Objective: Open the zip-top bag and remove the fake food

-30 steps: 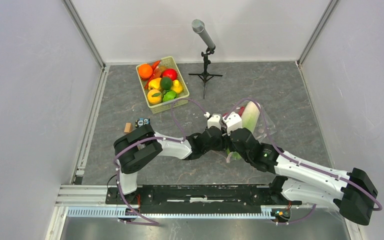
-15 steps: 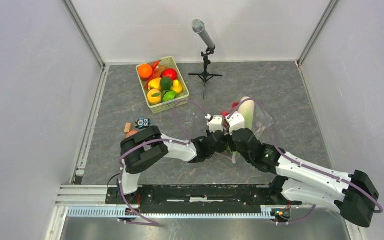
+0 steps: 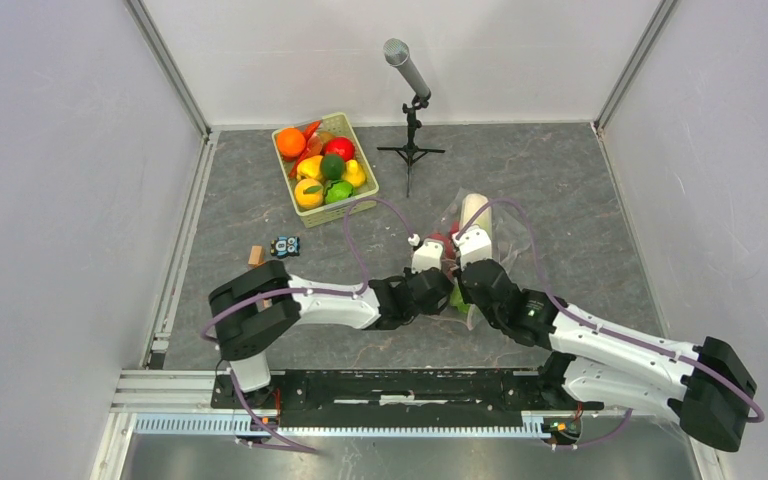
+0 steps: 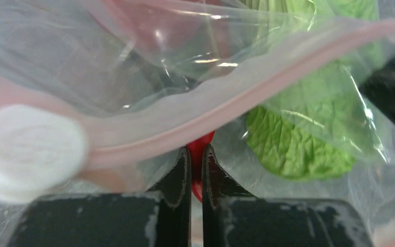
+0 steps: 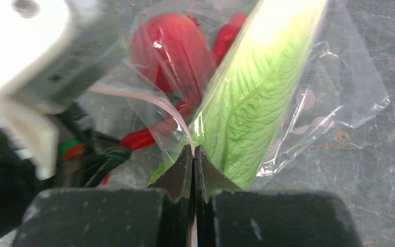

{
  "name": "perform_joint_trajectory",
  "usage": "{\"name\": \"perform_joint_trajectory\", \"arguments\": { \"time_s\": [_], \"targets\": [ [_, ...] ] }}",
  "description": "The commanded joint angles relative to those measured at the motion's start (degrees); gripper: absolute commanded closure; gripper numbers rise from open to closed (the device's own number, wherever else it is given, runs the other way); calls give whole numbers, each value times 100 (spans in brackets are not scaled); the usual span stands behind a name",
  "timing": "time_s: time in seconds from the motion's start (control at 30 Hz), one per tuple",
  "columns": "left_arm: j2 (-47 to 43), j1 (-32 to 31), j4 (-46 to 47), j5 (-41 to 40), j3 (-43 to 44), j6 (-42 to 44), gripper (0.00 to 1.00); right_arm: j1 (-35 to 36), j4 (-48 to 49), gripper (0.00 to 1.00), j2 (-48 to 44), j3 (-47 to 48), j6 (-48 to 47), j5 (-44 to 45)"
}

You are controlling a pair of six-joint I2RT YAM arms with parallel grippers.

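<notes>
The zip-top bag lies mid-table, clear and crinkly, with the white-and-green cabbage inside. Both grippers meet at its near end. My right gripper is shut on the pink zip strip, which runs down between its fingers. Beyond it the bag holds the cabbage, a round red fruit and a long red piece. My left gripper is shut on a red piece just below the zip strip. Red shows in the thin slit between its fingers, and a green leaf lies to the right.
A green lattice basket of toy fruit stands at the back left. A microphone on a small tripod stands behind the bag. A small blue toy and a wooden block lie beyond the left arm. Walls close in the sides.
My left gripper has closed from half open to shut at the bag's mouth. The bag and cabbage have shifted left and away. The left arm's elbow has swung left.
</notes>
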Motion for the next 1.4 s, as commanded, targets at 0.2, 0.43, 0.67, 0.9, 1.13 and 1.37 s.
{"name": "perform_joint_trajectory", "arguments": {
  "time_s": [0.2,0.43,0.67,0.9,1.13,1.37],
  "targets": [
    [-1026,-20,-2285,813,725,38,98,2,110,100,271,-53,83,740],
    [-1280,-10,-3435,1059,1396,274,98,2,223,100,373,-176,67,828],
    [-1426,-4,-4315,1917,1875,589,98,-7,222,100,374,-233,106,1035],
    [-1912,-6,-5217,2548,2164,813,98,-14,239,100,499,-225,123,1319],
    [-2557,13,-6319,2371,2598,1028,98,-59,274,100,631,-254,114,1444],
    [-2967,72,-7337,2453,2986,1260,98,-143,224,100,624,-278,101,1589]
  ]
}}
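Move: The left fingers already pinch the near tip of the red pepper, just under the bag's pink lip; its middle lies about 7 cm ahead and 1 cm right. From there the cabbage is 5 cm ahead and 4 cm right, the red fruit 6 cm ahead and 2 cm left, and the basket some 22 cm ahead, 25 cm left, all about level. The right hand holds the rim, with the pepper's middle 6 cm ahead, 1 cm left and 9 cm below, the cabbage 5 cm ahead, 3 cm right and equally low. Keeping its pinch on the pepper's tip, the left hand draws it out of the bag mouth, up about 19 cm and back about 11 cm, going left increasingly towards the end, some 10 cm, while tipping further down and turning clockwise. The right fingers stay shut on the rim, carrying it about 4 cm right and slightly down, with a small clockwise turn. ##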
